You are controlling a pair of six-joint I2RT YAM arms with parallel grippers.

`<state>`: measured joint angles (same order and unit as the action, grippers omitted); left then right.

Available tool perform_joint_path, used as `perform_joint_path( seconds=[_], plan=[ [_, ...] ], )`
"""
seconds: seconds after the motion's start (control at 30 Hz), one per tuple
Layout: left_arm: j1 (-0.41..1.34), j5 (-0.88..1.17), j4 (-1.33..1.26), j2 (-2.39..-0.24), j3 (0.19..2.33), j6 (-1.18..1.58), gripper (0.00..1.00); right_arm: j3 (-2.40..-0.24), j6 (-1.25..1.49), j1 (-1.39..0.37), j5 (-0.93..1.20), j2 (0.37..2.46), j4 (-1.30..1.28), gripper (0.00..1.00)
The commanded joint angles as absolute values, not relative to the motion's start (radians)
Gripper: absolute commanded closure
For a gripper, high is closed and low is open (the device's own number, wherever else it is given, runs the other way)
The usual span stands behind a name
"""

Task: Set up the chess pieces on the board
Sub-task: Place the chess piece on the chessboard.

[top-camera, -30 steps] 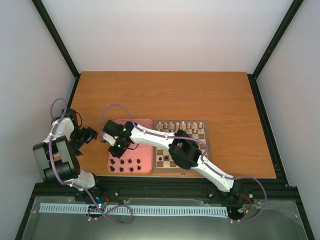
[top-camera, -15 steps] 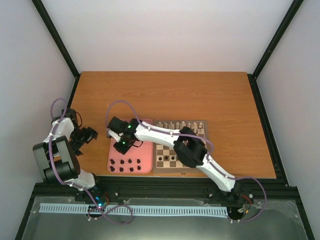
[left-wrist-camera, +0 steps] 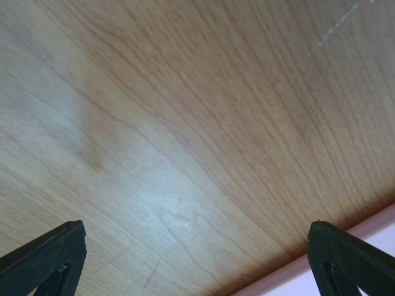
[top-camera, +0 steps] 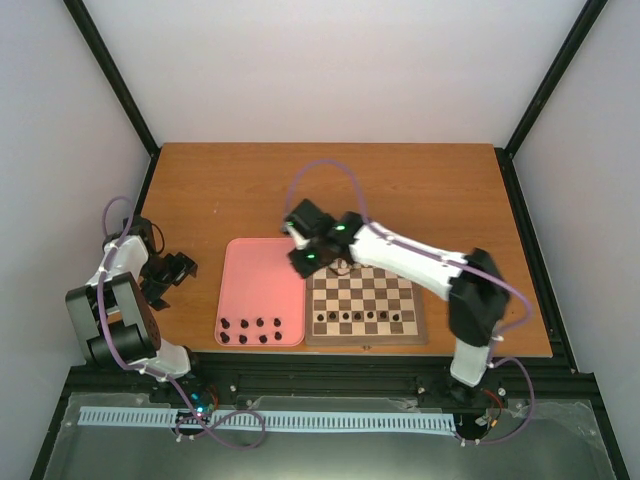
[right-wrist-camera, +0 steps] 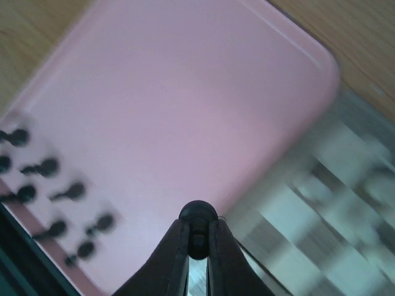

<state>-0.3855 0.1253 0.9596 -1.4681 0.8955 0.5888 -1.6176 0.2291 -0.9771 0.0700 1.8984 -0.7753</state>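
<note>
The wooden chessboard (top-camera: 365, 300) lies right of the pink tray (top-camera: 262, 285). Several dark chess pieces (top-camera: 365, 318) stand along the board's second row from the near edge. More dark pieces (top-camera: 250, 330) sit at the tray's near end, blurred in the right wrist view (right-wrist-camera: 62, 191). My right gripper (top-camera: 305, 252) hovers at the board's far left corner, shut on a dark round-headed piece (right-wrist-camera: 197, 216). Below it the tray (right-wrist-camera: 185, 105) meets the blurred board (right-wrist-camera: 345, 185). My right arm hides the board's far row. My left gripper (top-camera: 180, 268) is open and empty over bare wood left of the tray, fingers (left-wrist-camera: 43, 253) wide apart.
The wooden table (top-camera: 420, 190) stretches behind and right of the board. The tray's edge (left-wrist-camera: 376, 225) shows at the bottom right of the left wrist view. Black frame posts stand at the table's corners.
My right arm has swung right from over the tray's middle to the board's far left corner, still shut on the dark piece. The board's near row has come into view. The left arm is still.
</note>
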Motion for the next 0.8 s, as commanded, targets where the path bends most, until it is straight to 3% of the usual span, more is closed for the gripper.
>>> perform_joint_path(
  seconds=[0.0,0.1,0.4,0.77],
  plan=[
    [-0.388,0.186,0.934,-1.430,0.903,0.557,0.00,-1.338,0.329,-0.843,-0.006,1.652,-0.825,0.97],
    [-0.380,0.195,0.924,-1.416,0.891,0.543,0.00,-1.146,0.354,-0.767,-0.053,1.490,-0.891,0.97],
    [-0.342,0.206,0.912,-1.427,0.905,0.532,0.00,-0.847,0.514,-0.647,-0.080,1.217,-1.016,0.97],
    [-0.313,0.196,0.911,-1.447,0.923,0.523,0.00,-0.778,0.605,-0.628,-0.092,1.234,-1.025,0.97]
  ],
)
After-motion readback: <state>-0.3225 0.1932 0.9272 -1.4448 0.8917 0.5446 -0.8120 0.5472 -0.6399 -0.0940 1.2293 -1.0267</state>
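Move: From the right hand, which already holds a black pawn, the empty square at the right end of the black pawn row lies about 29 cm to the right and 8 cm back, some 12 cm below. The row's last standing pawn is 4 cm to the left of that square, and the next one 7 cm to the left of it, both level with it fore and aft. From the left hand, the same square is about 65 cm right, 7 cm back and slightly lower. Sweep the right gripper fast to the right over the board, about 29 cm, drawing back some 8 cm and sinking after the first stretch, then ease off above the empty end square. Keep the black pawn pinched, turn the wrist about 40 degrees clockwise and bring the leaning fingers closer to straight down. Meanwhile shift the open left gripper a little right and forward. ##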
